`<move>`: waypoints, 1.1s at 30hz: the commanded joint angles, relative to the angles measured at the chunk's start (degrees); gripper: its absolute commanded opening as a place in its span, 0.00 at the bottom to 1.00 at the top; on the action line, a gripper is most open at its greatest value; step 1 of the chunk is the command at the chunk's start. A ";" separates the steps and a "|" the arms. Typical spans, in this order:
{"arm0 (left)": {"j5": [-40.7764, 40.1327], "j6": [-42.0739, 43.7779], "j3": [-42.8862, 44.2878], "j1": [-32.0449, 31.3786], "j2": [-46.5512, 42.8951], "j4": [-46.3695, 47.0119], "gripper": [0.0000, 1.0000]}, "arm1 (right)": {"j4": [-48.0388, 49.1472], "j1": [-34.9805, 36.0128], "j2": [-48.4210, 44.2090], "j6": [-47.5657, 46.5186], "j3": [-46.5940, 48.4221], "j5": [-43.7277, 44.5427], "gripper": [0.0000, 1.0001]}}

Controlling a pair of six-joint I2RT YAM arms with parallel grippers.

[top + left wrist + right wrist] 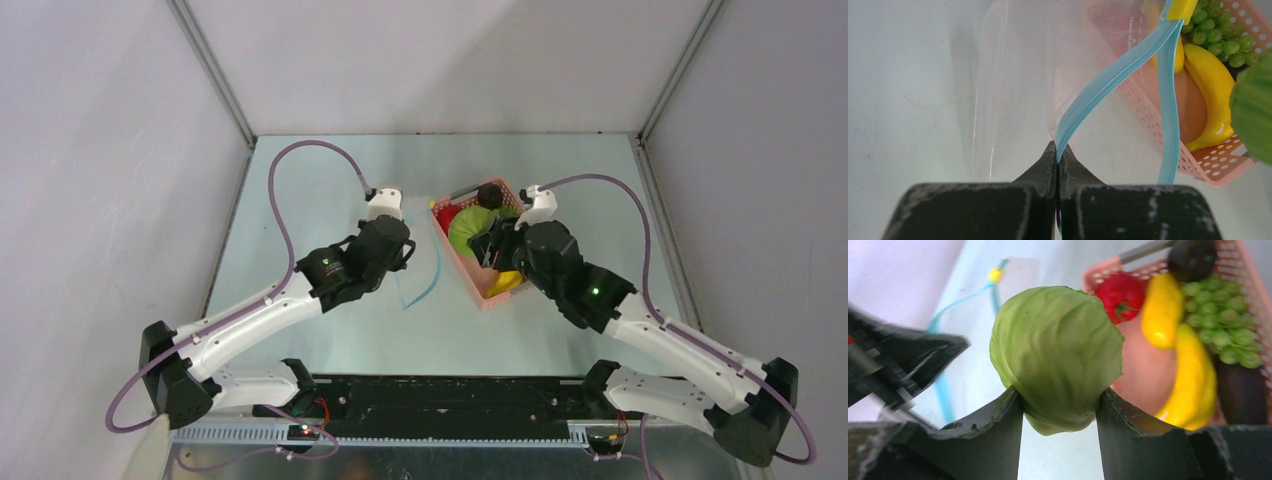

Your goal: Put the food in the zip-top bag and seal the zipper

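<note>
My left gripper [1057, 155] is shut on the light blue zipper [1108, 82] of the clear zip-top bag [1013, 75], pinching one lip so the mouth gapes; the other lip curves off to the right. From above, the left gripper [405, 252] sits just left of the pink basket [470, 278]. My right gripper [1059, 400] is shut on the pale green cabbage [1058, 350], held over the basket's left side beside the bag mouth. The rest of the food lies in the basket: red fruit [1122, 292], yellow piece [1162, 310], banana [1195, 385], green grapes [1228, 315], a dark piece [1192, 257].
A yellow slider tab [1181, 9] sits at the far end of the zipper. The basket rim [1218, 165] lies close to the right of the bag mouth. The left arm's dark body [893, 360] is near the cabbage's left side. Enclosure walls surround the table.
</note>
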 commanded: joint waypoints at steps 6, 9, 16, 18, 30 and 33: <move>0.51 -2.40 3.67 0.42 1.02 -1.01 0.00 | 14.51 2.06 -2.34 -3.91 -2.20 -24.98 0.35; 1.22 -2.89 3.93 0.41 1.15 -1.28 0.00 | 16.38 2.82 0.73 -3.22 -2.20 -28.23 0.35; 3.11 -3.21 3.63 0.37 0.87 -1.62 0.00 | 7.32 2.96 5.44 -0.10 -0.77 -18.32 0.34; 3.75 -3.07 3.66 0.40 0.67 -1.33 0.00 | 6.59 3.09 6.55 0.65 -0.53 -17.21 0.34; 11.01 -3.32 3.27 0.36 0.11 0.42 0.00 | 6.10 3.89 17.65 4.10 8.89 -16.75 0.37; 12.71 -3.78 3.85 0.26 0.16 -1.38 0.00 | 4.32 4.07 20.72 7.86 12.59 -14.28 0.39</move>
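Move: My right hand already grips the lettuce. The middle of the bag's open mouth lies about 12 cm to its left, 2 cm back and 7 cm lower. The yellow zipper end is about 8 cm ahead and 10 cm left; the food basket's middle is 8 cm ahead, 4 cm right and 19 cm down. From my left hand, pinching one side of the mouth, the mouth's middle is roughly 5 cm right, 3 cm back and slightly below. I swing the lettuce left to the bag mouth with my right hand, about 10 cm in all: first left and back with a small rise, then down some 8 cm from the top of that arc, easing forward and farther left at the end. The wrist turns some 20 degrees counter-clockwise and tips down; my grip holds. My left hand keeps the zipper strip pinched and shifts about 2 cm right. ##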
